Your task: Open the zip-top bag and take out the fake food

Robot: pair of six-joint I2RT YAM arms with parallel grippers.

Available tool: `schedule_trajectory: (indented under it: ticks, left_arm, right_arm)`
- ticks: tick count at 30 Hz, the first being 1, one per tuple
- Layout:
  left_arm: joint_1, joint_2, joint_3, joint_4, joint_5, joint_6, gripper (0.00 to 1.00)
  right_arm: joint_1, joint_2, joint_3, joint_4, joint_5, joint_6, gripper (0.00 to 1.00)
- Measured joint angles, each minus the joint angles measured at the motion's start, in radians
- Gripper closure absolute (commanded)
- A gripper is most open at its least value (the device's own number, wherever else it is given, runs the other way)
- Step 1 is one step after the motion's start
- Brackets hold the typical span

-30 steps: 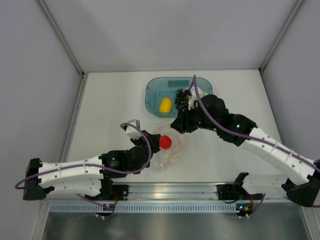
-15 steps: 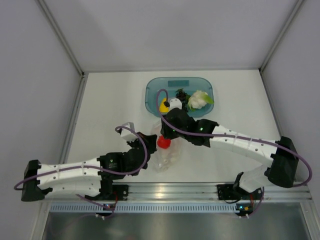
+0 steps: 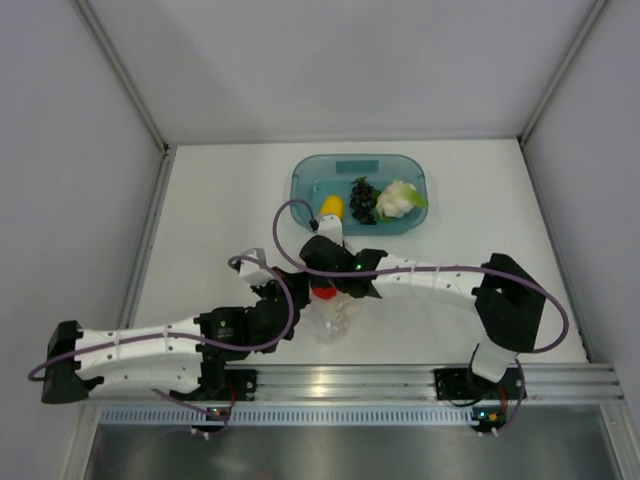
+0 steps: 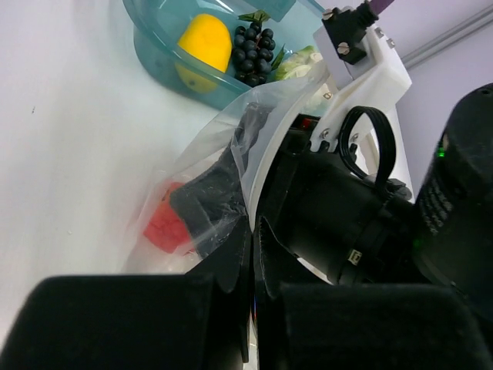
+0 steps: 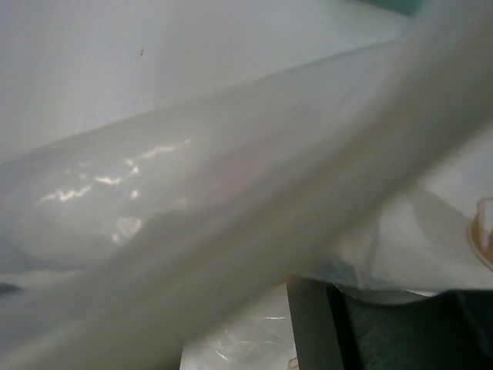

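Note:
The zip-top bag [image 3: 337, 318] lies crumpled at the table's front centre. My left gripper [image 3: 296, 301] is shut on its left edge; in the left wrist view the jaws [image 4: 253, 225] pinch the clear film [image 4: 231, 146]. A red apple [image 3: 325, 293] [image 4: 163, 227] sits inside the bag. My right gripper [image 3: 324, 278] reaches down into the bag's mouth, one dark finger [image 4: 213, 202] right beside the apple. The right wrist view is veiled by blurred plastic [image 5: 231, 177], with one finger [image 5: 312, 324] showing; how its jaws stand is unclear.
A teal tray [image 3: 303, 188] [image 4: 150, 46] at the back holds a yellow fruit [image 3: 331, 206] [image 4: 206, 40], a dark grape bunch [image 3: 363, 200] [image 4: 250, 48] and a white cauliflower [image 3: 400, 199]. The right arm's body [image 4: 362, 208] crowds close to my left wrist.
The right arm swung from the tray, leaving grapes and cauliflower there, down to the bag, and its fingers are now in the bag's mouth by the apple. The left arm barely moved.

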Motion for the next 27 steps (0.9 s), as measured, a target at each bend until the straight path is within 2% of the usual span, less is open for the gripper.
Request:
schedule_trajectory:
  ticks: [4, 9, 12, 21, 27]
  left_arm:
    - [0.000, -0.037, -0.026, -0.001, 0.000, 0.000, 1.00]
    - [0.000, -0.061, -0.050, -0.002, 0.005, 0.001, 1.00]
    - [0.000, -0.065, -0.056, -0.005, 0.006, 0.001, 1.00]
    - [0.001, -0.057, -0.057, -0.011, 0.008, 0.005, 1.00]
    - [0.001, 0.006, -0.057, -0.011, 0.013, 0.016, 1.00]
  right_arm:
    - [-0.001, 0.029, -0.002, 0.045, -0.001, -0.010, 0.48]
    - [-0.004, 0.067, -0.002, 0.084, -0.010, -0.023, 0.39]
    - [-0.005, 0.102, 0.001, 0.074, -0.010, -0.031, 0.35]
    - [-0.005, 0.122, -0.001, 0.030, -0.006, -0.027, 0.30]
    - [-0.005, 0.100, -0.042, 0.000, -0.040, -0.031, 0.25]
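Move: Almost straight under the right hand, its fingers already inside the bag mouth, lies the red fake food, about 8 cm down and 2 cm back. The yellow fake food in the bin is some 20 cm ahead of this hand, 1 cm to its right and 7 cm down; the black grapes are 22 cm ahead, 9 cm right, equally low. From the left hand, pinching the bag's rim, the red fake food is about 4 cm ahead, level sideways and 17 cm below. Sinking about 6 cm inside the bag towards the red fake food, the right hand opens from roughly half to three quarters and ends with its fingers on either side of it; it first edges a little forward and left, then draws back and right by some 2 cm. The left hand keeps its pinch on the rim and lowers it almost 3 cm, mostly late. ##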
